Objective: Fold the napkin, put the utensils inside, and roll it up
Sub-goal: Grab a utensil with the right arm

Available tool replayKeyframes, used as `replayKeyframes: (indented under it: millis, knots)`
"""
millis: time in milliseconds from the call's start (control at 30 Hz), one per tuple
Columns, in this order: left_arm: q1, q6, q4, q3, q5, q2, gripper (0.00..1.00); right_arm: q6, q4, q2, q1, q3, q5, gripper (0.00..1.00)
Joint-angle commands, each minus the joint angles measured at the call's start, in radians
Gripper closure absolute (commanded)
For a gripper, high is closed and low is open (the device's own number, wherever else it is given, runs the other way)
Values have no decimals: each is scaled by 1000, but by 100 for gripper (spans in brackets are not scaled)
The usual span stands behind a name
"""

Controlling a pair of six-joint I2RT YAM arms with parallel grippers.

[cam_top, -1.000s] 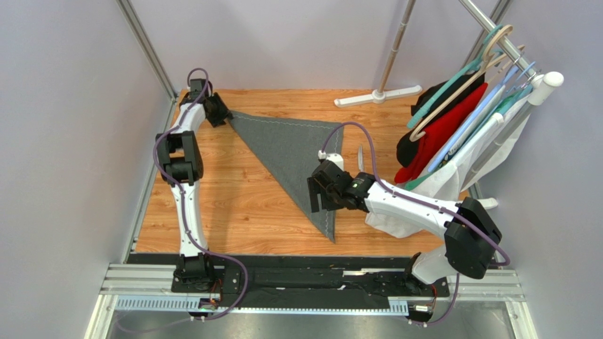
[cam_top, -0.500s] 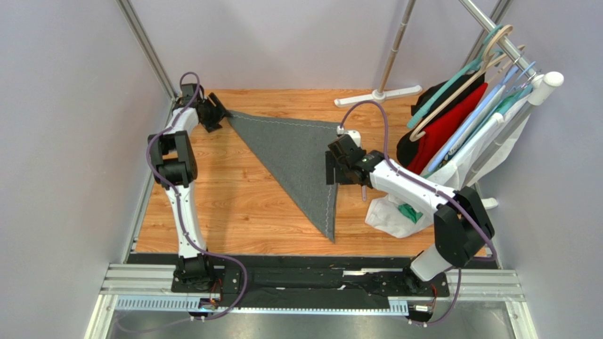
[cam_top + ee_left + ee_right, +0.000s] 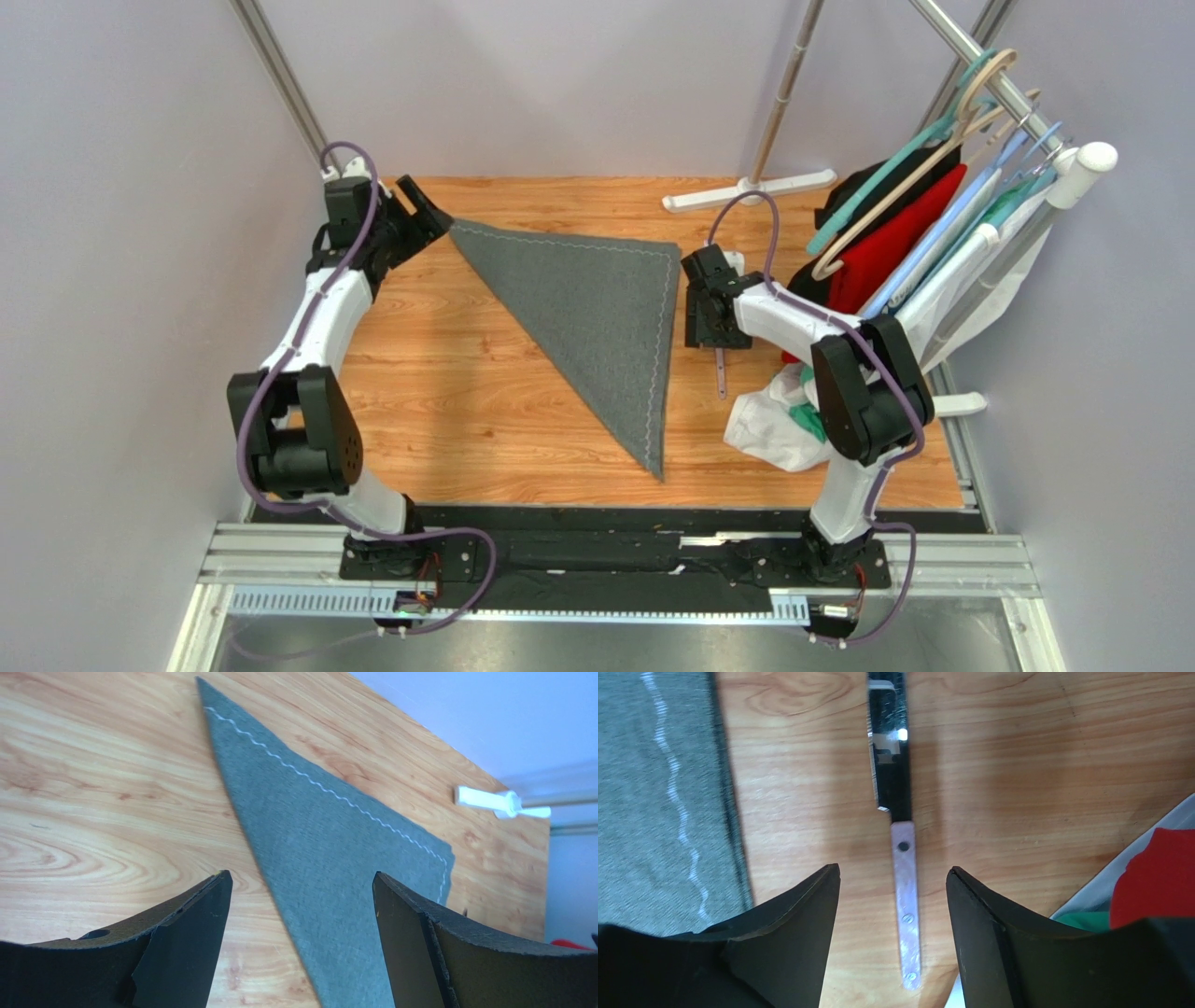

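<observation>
The dark grey napkin (image 3: pixel 596 308) lies folded into a triangle on the wooden table (image 3: pixel 463 406), its pale stitched edge running along the right side (image 3: pixel 668 791). My left gripper (image 3: pixel 428 220) hovers open just off the napkin's far-left corner, with the cloth (image 3: pixel 337 847) showing between its jaws and nothing held (image 3: pixel 302 876). My right gripper (image 3: pixel 706 333) stands open over one of the utensils, a knife (image 3: pixel 720 375) lying right of the napkin. Its lilac-pink handle (image 3: pixel 906 903) sits between the black fingers (image 3: pixel 801 917), untouched, and its shiny blade (image 3: pixel 889 742) points away.
A white cloth (image 3: pixel 779 420) lies crumpled at the right edge, close to the knife handle. Red and black garments (image 3: pixel 877 259) hang on hangers from a rack at the right. A white stand base (image 3: pixel 751 192) sits at the table's back edge.
The left gripper opened wider and drew back from the napkin's far-left corner. The right arm swung from the napkin's right edge to the knife, its jaws narrowing a little.
</observation>
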Motion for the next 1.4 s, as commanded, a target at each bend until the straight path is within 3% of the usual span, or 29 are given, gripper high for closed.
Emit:
replayKeyframes:
  millis: [0, 167, 500, 1033, 1133, 1233, 1367]
  knots:
    - [-49, 50, -9, -102, -9, -90, 17, -22, 45, 41, -27, 19, 5, 41]
    - [-75, 56, -18, -157, -9, -168, 17, -33, 56, 38, -52, -14, -10, 43]
    - [-83, 37, -15, -146, 32, -198, 17, -34, 53, 30, -53, -59, -107, 60]
    - [-89, -3, -59, -145, 106, -374, 17, -33, 48, -1, -62, -134, -223, 69]
    - [-89, -10, -59, -145, 130, -382, 17, -31, 45, 16, -58, -133, -205, 78]
    - [-88, -21, -69, -140, 152, -392, 17, -31, 39, 12, -50, -133, -182, 97]
    - [-89, -38, -92, -140, 196, -426, 17, -34, 33, -23, -39, -120, -159, 100]
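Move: The right hand hangs just over the knife: the middle of the knife handle lies about 2 cm back, 1 cm right and 2 cm below. The middle of the folded napkin is some 22 cm left, 6 cm ahead and 2 cm below; a white cloth lies roughly 12 cm right, 14 cm back and 2 cm below. From the left hand, the handle is about 49 cm right, 14 cm back and 19 cm below. Lower the half-open right gripper about 2 cm until its fingertips straddle the knife handle, swinging slightly right and back left while the wrist rolls a few degrees; ease back 1 cm, then shut the fingers to pinch the handle from both sides. Meanwhile draw the open left gripper back some 9 cm and to its right, dipping briefly before it rises. ##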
